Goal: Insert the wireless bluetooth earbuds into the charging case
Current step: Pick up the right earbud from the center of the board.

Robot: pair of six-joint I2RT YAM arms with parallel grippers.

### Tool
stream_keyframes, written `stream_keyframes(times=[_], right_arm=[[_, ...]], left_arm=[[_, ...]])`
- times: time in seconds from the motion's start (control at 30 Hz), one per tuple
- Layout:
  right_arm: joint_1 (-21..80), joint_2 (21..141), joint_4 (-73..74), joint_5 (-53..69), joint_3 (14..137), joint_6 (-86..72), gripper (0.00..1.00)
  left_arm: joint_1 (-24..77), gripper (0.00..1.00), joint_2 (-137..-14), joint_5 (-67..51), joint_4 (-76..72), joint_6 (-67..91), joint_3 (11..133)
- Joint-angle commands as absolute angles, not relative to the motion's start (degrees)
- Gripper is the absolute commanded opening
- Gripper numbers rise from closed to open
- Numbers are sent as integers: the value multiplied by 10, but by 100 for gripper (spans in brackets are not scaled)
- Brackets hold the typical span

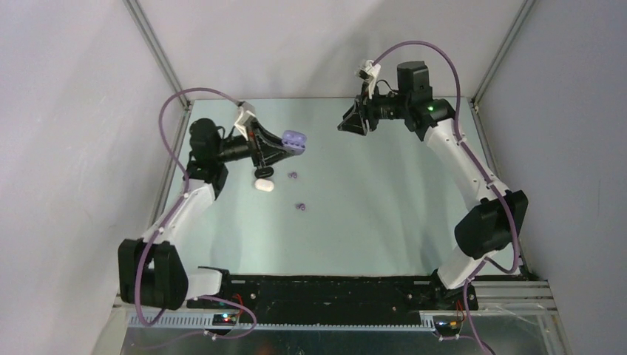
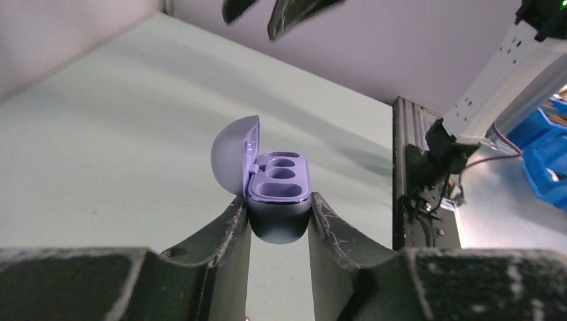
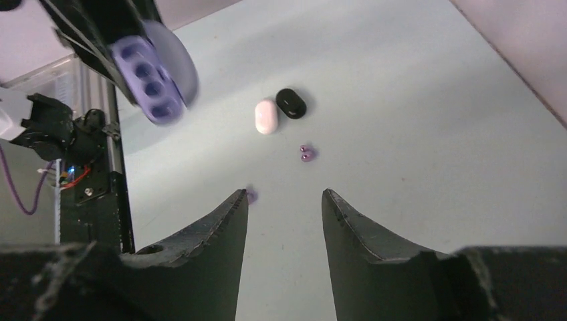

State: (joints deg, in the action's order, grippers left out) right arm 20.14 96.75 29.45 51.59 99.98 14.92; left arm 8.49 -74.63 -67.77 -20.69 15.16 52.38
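My left gripper is shut on the dark base of the purple charging case, held above the table with its lid swung open and its four wells empty. The same case shows at the left arm's tip in the top view. On the table lie two purple earbuds. My right gripper hangs high at the back, open and empty. In its wrist view the gripper looks down on one earbud; the other earbud peeks out beside its left fingertip, far below.
A white oval case and a black oval case lie side by side on the table under the left gripper. Metal frame posts and grey walls close in the back and sides. The arm bases stand at the near edge.
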Motion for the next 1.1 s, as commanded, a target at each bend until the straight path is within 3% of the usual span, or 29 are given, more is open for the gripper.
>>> stream_keyframes(times=[0.0,0.3,0.77,1.07], right_arm=[[205,918,312,437,973,171,50],[242,852,380,324,906,256,56],[266,921,313,421,881,334,55],[344,958,349,384,897,409,52]], left_arm=[[70,0,-678,-640,-304,231,521],[50,0,-641,-596,-382,298,521],[-37,0,-688,-653,-377,334,513],[-54,0,-648,-636,-441,389,467]])
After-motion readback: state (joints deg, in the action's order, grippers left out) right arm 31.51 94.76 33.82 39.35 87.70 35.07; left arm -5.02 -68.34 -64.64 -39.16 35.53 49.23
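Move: The nearer purple earbud lies about 13 cm to the right hand's left, 6 cm back and some 31 cm below. At the same depth, the other purple earbud is about 16 cm left and 6 cm ahead, the closed white case some 25 cm left and 3 cm ahead. From the left hand, which already holds the open purple case, the nearer earbud is nearly straight below, about 27 cm down. Right hand sinks about 10 cm, backing towards the nearer earbud, while left takes case left and up. ##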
